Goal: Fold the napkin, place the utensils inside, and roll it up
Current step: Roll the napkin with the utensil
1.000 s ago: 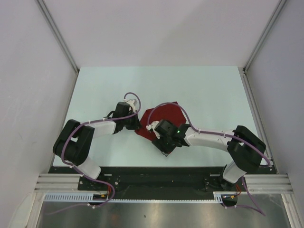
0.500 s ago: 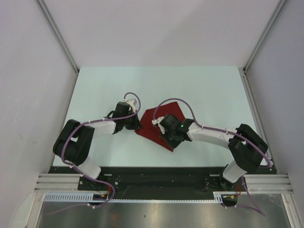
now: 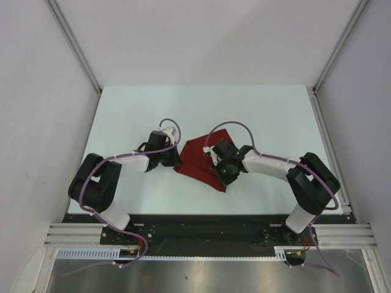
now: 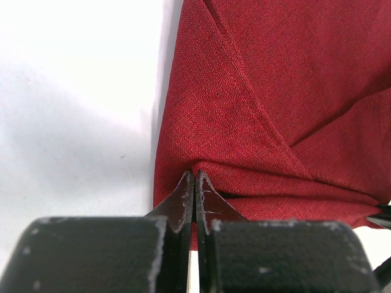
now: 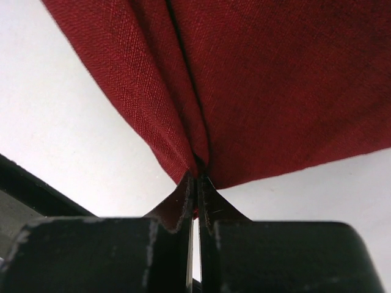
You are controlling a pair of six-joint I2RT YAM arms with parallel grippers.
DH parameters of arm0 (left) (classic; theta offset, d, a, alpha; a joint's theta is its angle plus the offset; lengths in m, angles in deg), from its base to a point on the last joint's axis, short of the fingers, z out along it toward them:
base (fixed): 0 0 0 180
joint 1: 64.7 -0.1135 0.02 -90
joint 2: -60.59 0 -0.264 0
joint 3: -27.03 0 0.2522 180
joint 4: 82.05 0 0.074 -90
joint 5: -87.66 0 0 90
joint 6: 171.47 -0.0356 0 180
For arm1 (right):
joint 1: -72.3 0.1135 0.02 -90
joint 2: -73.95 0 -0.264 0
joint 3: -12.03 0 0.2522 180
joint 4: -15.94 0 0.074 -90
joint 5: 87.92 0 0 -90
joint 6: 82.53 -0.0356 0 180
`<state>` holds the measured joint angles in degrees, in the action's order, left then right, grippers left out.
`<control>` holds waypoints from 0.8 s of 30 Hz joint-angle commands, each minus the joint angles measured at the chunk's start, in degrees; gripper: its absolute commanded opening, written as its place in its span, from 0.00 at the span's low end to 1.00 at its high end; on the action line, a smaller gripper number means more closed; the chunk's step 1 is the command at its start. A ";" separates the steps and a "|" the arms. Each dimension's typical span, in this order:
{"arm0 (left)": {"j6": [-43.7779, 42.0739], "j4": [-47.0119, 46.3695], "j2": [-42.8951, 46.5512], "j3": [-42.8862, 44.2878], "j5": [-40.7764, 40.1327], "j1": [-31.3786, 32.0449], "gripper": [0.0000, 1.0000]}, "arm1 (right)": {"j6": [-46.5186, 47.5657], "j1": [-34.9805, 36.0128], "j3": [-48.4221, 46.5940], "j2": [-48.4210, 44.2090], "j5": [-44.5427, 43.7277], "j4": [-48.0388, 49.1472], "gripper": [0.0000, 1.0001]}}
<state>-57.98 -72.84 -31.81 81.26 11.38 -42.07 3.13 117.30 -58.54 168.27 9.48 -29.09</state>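
Observation:
The dark red napkin (image 3: pixel 197 160) lies partly folded in the middle of the table, between the two grippers. My left gripper (image 3: pixel 178 160) is shut on the napkin's left edge; in the left wrist view its tips (image 4: pixel 195 178) pinch a fold of red cloth (image 4: pixel 263 110). My right gripper (image 3: pixel 214 160) is shut on a gathered edge of the napkin; in the right wrist view its tips (image 5: pixel 196 180) pinch red cloth (image 5: pixel 263 79) that is lifted off the table. The fork is out of view.
The pale table (image 3: pixel 122 116) is walled by white panels on three sides. A black strip (image 3: pixel 201 223) runs along the near edge by the arm bases.
My right gripper has carried its napkin corner up and away from the near edge, toward the far right. The cloth has folded over itself. My left gripper has stayed put.

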 commanded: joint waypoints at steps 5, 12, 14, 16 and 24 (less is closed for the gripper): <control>-1.69 2.45 -1.91 -0.21 -4.92 -1.36 0.00 | -2.16 -2.80 -1.19 4.55 -2.91 -1.52 0.06; -1.51 2.36 -1.20 -0.65 -5.01 -1.45 0.00 | -3.66 -3.33 -3.64 2.80 -7.13 -4.41 0.36; -1.43 2.27 -1.29 -0.57 -4.75 -1.45 0.00 | -3.83 -3.33 -4.61 1.75 -8.96 -5.64 0.43; -1.42 2.27 -1.38 -0.57 -4.75 -1.45 0.00 | -3.75 -2.98 -6.10 0.69 -9.59 -5.82 0.51; -1.16 2.80 -1.56 -0.21 -4.40 -1.89 0.00 | 3.53 4.66 -7.61 -6.68 -17.41 2.77 0.64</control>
<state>-57.96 -72.89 -31.84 81.26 11.38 -42.44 1.12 117.25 -64.12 167.33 -1.45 -32.76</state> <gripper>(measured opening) 0.007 0.627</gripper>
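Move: Between the right fingers, already shut on it, is the right end of the napkin roll, its middle at the pads and about 1 cm lower, with the table just beneath. The roll's left end lies some 16 cm to the left of this hand and 6 cm farther out; the napkin's far corner is about 20 cm straight ahead. From the left hand, still pinching the left end, the right end lies roughly 16 cm to the right and 6 cm nearer the base. Pressing the pinched right end down about 1 cm towards the table, the right hand then opens its fingers wide and lets go, easing forward and slightly right before lifting off, about 4 cm up from its lowest point and 4 cm forward over the napkin, fingertips swinging forward some 10 degrees. The left hand stays put, keeping its pinch on the roll's other end. ##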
